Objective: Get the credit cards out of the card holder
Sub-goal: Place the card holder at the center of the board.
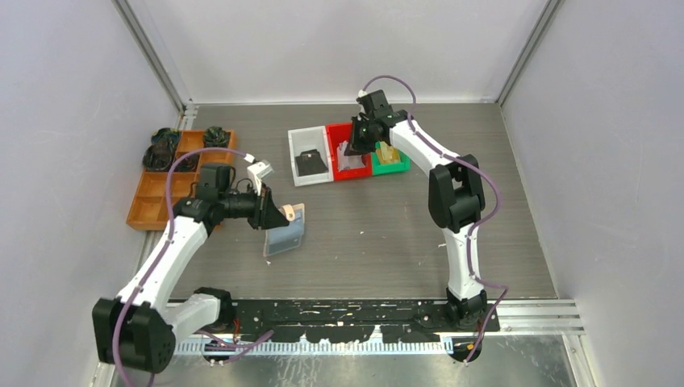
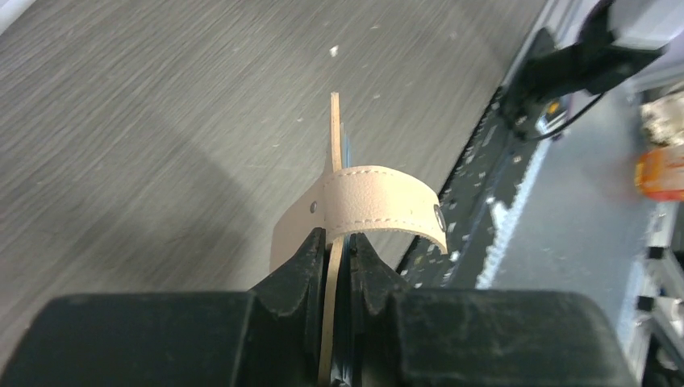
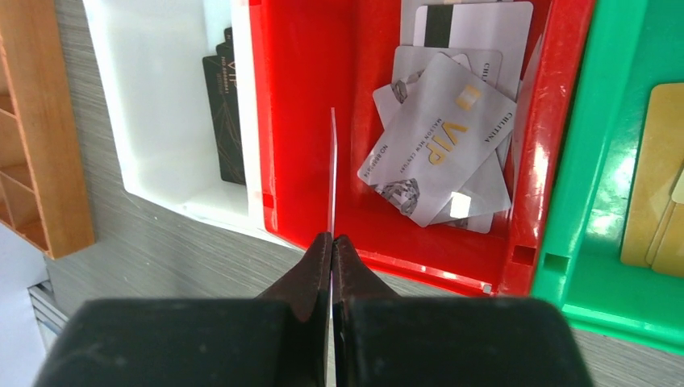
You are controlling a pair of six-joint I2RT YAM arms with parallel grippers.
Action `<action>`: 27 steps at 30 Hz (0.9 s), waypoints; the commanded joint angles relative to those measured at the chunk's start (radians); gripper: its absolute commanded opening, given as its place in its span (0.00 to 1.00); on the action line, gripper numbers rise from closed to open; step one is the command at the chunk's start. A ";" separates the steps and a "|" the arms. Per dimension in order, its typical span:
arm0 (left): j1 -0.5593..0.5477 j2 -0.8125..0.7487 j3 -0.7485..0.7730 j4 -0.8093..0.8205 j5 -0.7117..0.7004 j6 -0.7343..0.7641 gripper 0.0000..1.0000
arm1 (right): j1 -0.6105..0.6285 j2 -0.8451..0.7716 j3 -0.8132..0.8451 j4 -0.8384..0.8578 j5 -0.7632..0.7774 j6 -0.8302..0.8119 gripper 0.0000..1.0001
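Note:
My left gripper (image 2: 339,238) is shut on the tan card holder (image 2: 379,201), seen edge-on with its snap tab curling to the right. From above, the holder (image 1: 286,232) hangs open over the table's middle left, clear sleeves facing up, with the left gripper (image 1: 270,211) on its upper edge. My right gripper (image 3: 331,242) is shut on one thin white credit card (image 3: 331,169), edge-on above the red bin (image 3: 282,121). Several pale credit cards (image 3: 440,149) lie in that bin. In the top view the right gripper (image 1: 355,149) hovers over the red bin (image 1: 339,133).
A white bin (image 3: 137,121) left of the red one holds a black card (image 3: 226,121). A green bin (image 3: 601,201) on the right holds gold cards (image 3: 653,177). A brown wooden divider tray (image 1: 153,205) with dark items stands at the far left.

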 commanded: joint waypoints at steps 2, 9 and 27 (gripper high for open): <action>-0.003 0.150 0.058 -0.050 -0.078 0.238 0.00 | 0.003 0.004 0.040 -0.006 0.023 -0.045 0.03; -0.004 0.321 0.087 -0.031 -0.120 0.398 0.00 | 0.002 0.039 0.086 -0.014 0.044 -0.059 0.08; -0.014 0.331 -0.047 0.302 -0.387 0.766 0.00 | 0.010 -0.097 0.039 0.070 0.104 -0.032 0.61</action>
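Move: The left hand holds the opened card holder by its clasp edge; the bare board it is being brought down to lies about 17 cm below, 5 cm ahead and 5 cm to the left. The white bin is some 25 cm ahead and 4 cm to the right. From the right hand, holding a card edge-on, the card pile in the red bin is about 7 cm below, 3 cm ahead and 2 cm right; the green bin stands 11 cm right and 4 cm ahead. Keeping its pinch on the card holder's clasp edge, the left hand lowers it about 11 cm towards the board while going some 10 cm forward and 5 cm left, sinking first, then mostly forward, its fingers tilting further downward by roughly 30 degrees. Over the red bin the right hand eases a couple of centimetres down and forward, then opens and lets go of the card. ##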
